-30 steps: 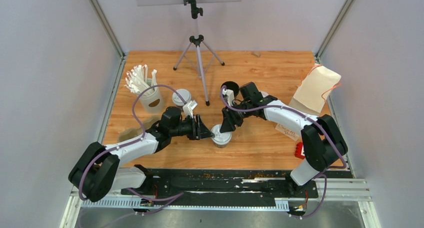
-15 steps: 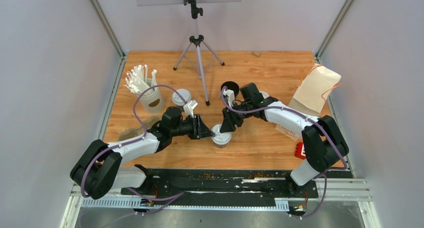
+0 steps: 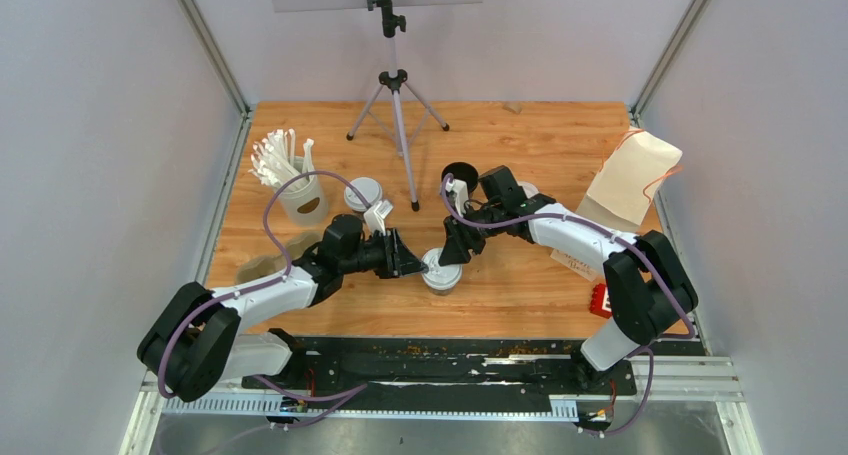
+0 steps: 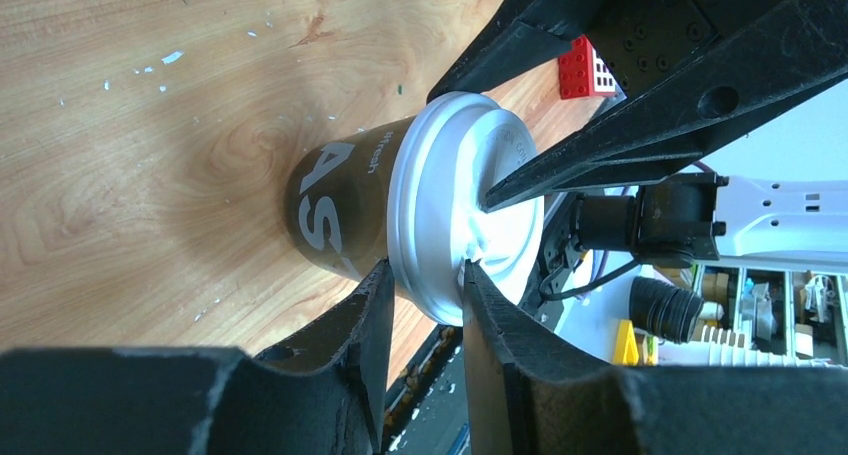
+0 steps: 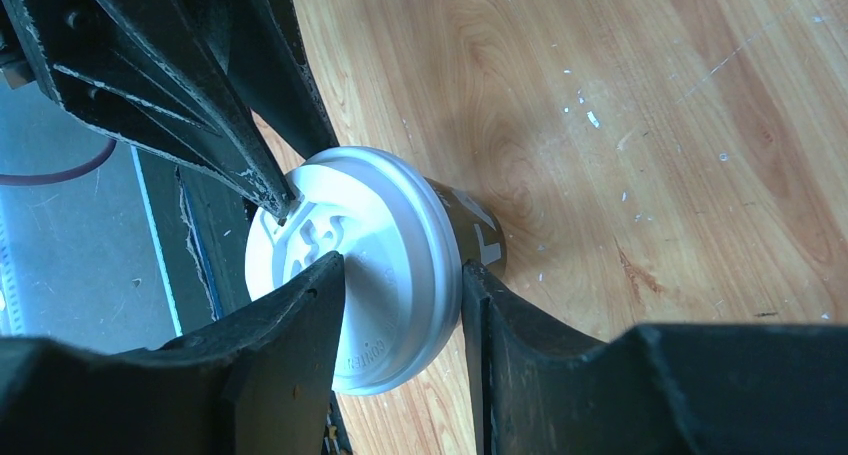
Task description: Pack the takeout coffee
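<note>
One takeout coffee cup (image 3: 441, 278), black with pale letters, stands upright near the table's front middle under its white lid (image 4: 445, 185). My left gripper (image 4: 427, 267) comes in from the left and is shut on the lid's edge, one finger under the rim and one on top. From the back right, my right gripper (image 5: 400, 265) is shut on the opposite edge of the same lid (image 5: 385, 215). A second lidded cup (image 3: 363, 192) and an open black cup (image 3: 459, 174) stand farther back.
A white cup of straws (image 3: 296, 197) stands at the back left. Under my left arm lies the brown pulp tray (image 3: 262, 266). A tripod (image 3: 398, 105) stands at the back middle, a paper bag (image 3: 633, 175) at the right, and a red block (image 3: 600, 300) near the right arm's base.
The left gripper's jaws have narrowed onto the lid's edge. The right gripper and the cup have stayed where they were.
</note>
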Motion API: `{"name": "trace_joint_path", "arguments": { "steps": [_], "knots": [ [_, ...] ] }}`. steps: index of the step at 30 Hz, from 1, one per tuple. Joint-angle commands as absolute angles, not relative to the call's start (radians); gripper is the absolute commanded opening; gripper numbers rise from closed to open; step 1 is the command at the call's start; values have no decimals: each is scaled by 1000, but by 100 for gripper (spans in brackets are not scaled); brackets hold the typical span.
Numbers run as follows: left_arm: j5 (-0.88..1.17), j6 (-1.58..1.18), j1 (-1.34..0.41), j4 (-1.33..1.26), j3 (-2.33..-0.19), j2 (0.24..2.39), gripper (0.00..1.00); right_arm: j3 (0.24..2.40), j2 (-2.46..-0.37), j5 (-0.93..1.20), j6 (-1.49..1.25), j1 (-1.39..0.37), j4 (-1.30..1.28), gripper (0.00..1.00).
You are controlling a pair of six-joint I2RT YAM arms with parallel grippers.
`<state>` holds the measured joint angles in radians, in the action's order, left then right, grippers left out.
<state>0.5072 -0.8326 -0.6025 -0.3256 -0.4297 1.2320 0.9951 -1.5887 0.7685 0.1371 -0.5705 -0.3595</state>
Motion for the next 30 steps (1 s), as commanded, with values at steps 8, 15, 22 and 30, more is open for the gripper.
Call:
{"name": "trace_joint_path", "arguments": {
  "steps": [8, 15, 22, 30],
  "knots": [
    [440, -939, -663, -320, -425, 1149, 48, 1079, -1631, 727, 222, -570, -452, 51],
    [406, -896, -667, -216, -476, 1126, 54, 1148, -1636, 701, 238, -570, -523, 64],
    [373, -870, -668, -145, -492, 1102, 56, 1242, -1627, 665, 168, -570, -597, 74],
    [306, -790, -666, -21, -550, 1040, 60, 1186, -1539, 550, -142, -570, -585, 78]
  ]
}}
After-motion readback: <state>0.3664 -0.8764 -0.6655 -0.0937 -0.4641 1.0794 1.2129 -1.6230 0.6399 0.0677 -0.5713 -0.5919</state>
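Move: The white lid on the coffee cup is between both hands, its middle some 3 cm right of the left hand and a centimetre below it. From the right hand it lies about 2 cm back, 1 cm left and 1 cm down. The other lidded cup stands about 18 cm ahead and 14 cm left of the left hand. The open cup is some 20 cm ahead of the right hand and 4 cm to its right; the loose lid lies about 18 cm ahead, 19 cm right. Forward and up, the right hand leaves the lid, travelling about 4 cm in all, mostly in the second half, its fingers spreading wide as they come free of the rim. The left hand, pinching the lid's left rim at first, loosens its fingers and eases back and up by 1 to 2 cm, then hovers beside the rim while opening further. ##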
